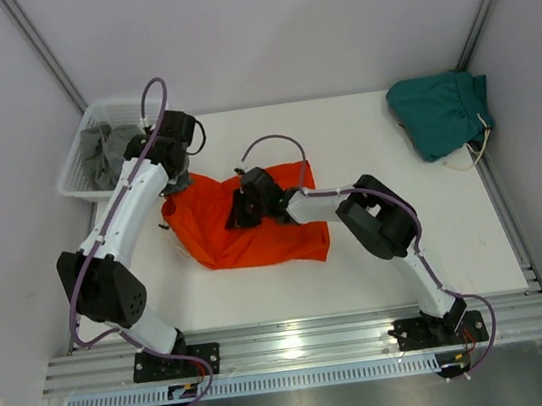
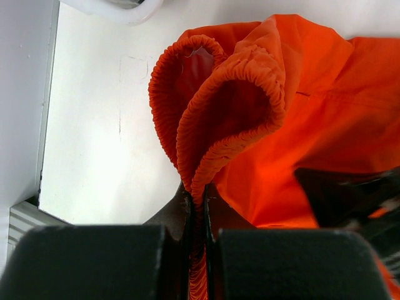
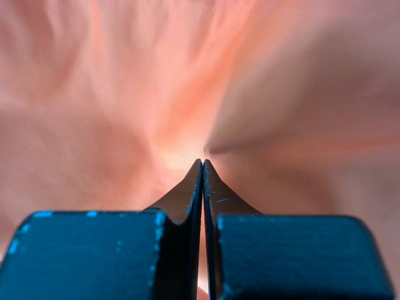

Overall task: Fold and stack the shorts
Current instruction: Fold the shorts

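Observation:
The orange shorts (image 1: 255,235) lie crumpled on the white table (image 1: 363,139), left of centre. My left gripper (image 1: 179,183) is at their back-left corner. In the left wrist view it (image 2: 199,190) is shut on the gathered elastic waistband (image 2: 237,81), which loops open above the fingers. My right gripper (image 1: 238,215) presses into the middle of the orange cloth. In the right wrist view it (image 3: 202,162) is shut, with creases of the orange shorts (image 3: 125,112) running to its tips. The teal-green shorts (image 1: 438,111) sit folded at the back right, a white drawstring (image 1: 485,138) trailing.
A white basket (image 1: 76,162) holding grey cloth (image 1: 107,150) stands at the back-left corner, just behind my left arm. Grey walls close in both sides. A metal rail (image 1: 311,344) runs along the near edge.

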`<state>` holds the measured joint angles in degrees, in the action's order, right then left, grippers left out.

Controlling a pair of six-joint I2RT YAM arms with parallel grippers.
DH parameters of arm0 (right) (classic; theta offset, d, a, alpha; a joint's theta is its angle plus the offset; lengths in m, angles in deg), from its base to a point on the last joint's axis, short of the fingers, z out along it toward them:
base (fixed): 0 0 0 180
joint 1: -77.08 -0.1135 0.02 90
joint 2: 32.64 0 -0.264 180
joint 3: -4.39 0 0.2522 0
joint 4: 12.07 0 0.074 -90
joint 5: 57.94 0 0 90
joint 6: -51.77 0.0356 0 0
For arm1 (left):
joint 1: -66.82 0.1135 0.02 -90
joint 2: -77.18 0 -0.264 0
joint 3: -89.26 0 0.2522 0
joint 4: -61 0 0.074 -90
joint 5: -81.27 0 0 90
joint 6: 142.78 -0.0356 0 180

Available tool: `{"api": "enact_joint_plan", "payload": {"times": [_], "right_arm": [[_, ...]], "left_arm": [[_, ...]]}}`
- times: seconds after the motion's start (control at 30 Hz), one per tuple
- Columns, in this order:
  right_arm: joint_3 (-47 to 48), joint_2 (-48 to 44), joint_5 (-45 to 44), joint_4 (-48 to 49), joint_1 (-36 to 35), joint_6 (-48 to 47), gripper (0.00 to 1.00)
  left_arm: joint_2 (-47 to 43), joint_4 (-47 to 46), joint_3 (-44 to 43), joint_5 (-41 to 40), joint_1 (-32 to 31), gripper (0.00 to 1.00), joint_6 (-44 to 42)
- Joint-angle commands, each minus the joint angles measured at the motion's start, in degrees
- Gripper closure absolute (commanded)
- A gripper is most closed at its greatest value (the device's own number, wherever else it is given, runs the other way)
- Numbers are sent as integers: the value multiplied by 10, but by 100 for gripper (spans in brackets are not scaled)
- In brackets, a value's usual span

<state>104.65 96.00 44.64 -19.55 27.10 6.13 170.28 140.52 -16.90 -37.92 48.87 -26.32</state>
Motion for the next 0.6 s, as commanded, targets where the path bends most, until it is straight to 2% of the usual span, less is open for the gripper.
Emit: {"api": "enact_joint_plan", "payload": {"times": [0.0, 0.17, 0.47, 0.57], "right_arm": [[-3, -45, 17, 26, 19, 5, 100], [6, -31, 25, 45, 40, 13, 100], [125, 75, 46, 65, 51, 24, 100], [154, 107, 9, 52, 47, 29, 100]], "left_arm": [[-24, 3, -15, -31, -11, 99, 1], [-35, 7, -12, -39, -17, 100, 3], [-42, 5, -9, -37, -34, 100, 2], [-38, 11, -9, -46, -46, 100, 3]]}}
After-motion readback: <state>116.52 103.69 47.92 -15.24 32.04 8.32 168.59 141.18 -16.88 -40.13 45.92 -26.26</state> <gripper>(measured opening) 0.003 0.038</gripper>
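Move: The shorts' far edge lies about 12 cm ahead of the shut, empty right hand, nearly in line with it and a couple of centimetres lower. Their near right corner is some 12 cm back and 23 cm to the right of that hand. The near left corner is 10 cm back and 6 cm to its left. From the left hand, already holding the gathered waistband up, that far edge is roughly 10 cm ahead, 13 cm right and 18 cm below. Right fingers go some 7 cm forward, slightly up, towards the shorts' far edge; left keeps pinching the waistband. ##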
